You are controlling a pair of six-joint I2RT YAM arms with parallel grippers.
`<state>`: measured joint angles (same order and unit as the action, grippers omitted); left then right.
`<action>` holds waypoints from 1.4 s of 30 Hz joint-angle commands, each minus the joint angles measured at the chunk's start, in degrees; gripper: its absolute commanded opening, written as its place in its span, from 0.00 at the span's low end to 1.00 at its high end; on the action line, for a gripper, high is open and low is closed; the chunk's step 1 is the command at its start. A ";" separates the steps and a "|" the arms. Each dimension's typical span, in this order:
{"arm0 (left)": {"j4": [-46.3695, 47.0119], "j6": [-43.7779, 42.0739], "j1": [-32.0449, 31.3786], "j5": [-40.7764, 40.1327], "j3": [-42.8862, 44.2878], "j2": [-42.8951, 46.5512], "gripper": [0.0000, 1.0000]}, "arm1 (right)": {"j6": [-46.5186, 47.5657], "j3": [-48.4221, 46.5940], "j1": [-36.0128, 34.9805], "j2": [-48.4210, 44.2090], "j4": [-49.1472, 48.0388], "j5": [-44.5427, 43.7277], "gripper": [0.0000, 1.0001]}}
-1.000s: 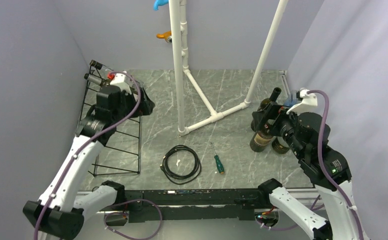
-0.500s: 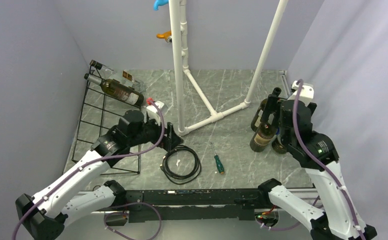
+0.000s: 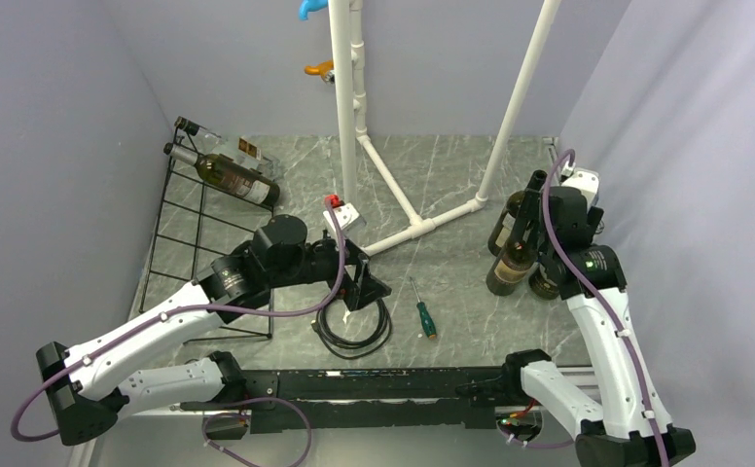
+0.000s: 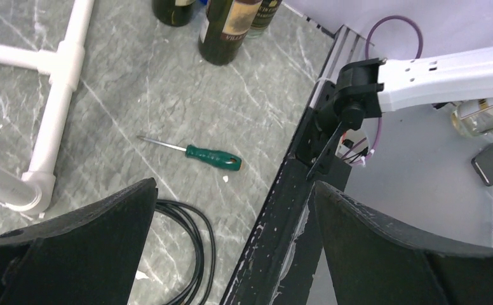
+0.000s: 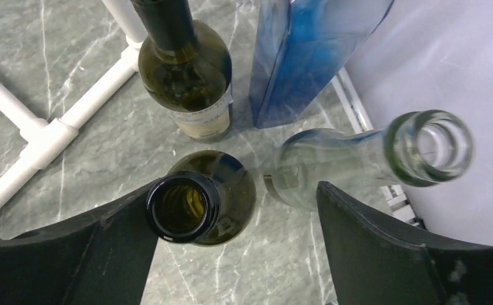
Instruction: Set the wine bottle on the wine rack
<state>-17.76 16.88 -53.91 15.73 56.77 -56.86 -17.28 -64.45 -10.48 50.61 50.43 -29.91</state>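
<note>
The black wire wine rack stands at the left wall, with a dark wine bottle and a clear one lying on its top tier. Several bottles stand at the right. My right gripper hangs over them, open. In the right wrist view the mouth of a dark green wine bottle sits just inside the left finger of the right gripper, unclamped. My left gripper is open and empty above the coiled cable.
A labelled dark bottle, a blue bottle and a clear bottle crowd the green one. A coiled black cable and a green screwdriver lie mid-table. The white pipe frame rises behind. The right wall is close.
My left arm has drawn away from the rack to the table's middle, leaving the dark bottle lying there. My right gripper has swung lower over the standing bottles and its jaws have narrowed slightly.
</note>
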 commanded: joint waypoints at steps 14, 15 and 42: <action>2.59 0.88 -0.46 2.65 4.69 1.59 0.99 | -1.75 5.11 1.91 0.17 -11.07 8.33 0.67; 2.78 0.97 -0.42 2.83 4.74 1.78 1.00 | -1.71 5.40 1.95 0.02 -11.25 7.95 0.65; -0.91 2.74 -0.42 -0.04 8.97 -3.97 1.00 | -7.03 2.75 1.87 -3.86 -15.29 49.68 0.00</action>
<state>-18.79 18.41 -54.11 16.01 62.89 -59.64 -19.29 -57.17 -8.58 46.63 43.40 2.24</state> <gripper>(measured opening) 0.995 0.358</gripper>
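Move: The brown-labelled wine bottle stands upright with its mouth roughly level with the open right fingers, its neck 2 cm ahead of them and 3 cm to the left, and its middle some 14 cm below. A dark wine bottle stands about 10 cm straight beyond it; a clear bottle is 9 cm to its right, level with it; a blue bottle is 8 cm beyond and 9 cm to its right. From the left hand, the wine bottle lies about 29 cm right and 11 cm ahead. The wine bottle's neck is pinched just below the mouth as the right hand eases about 2 cm forward, left and down and closes its fingers. Keeping that grip, the hand then sweeps left another 6 cm, faster and faster, slightly back, towards the left hand, turning some 20 degrees counter-clockwise with its left side rising. The empty left hand rises about 3 cm, wide open. ##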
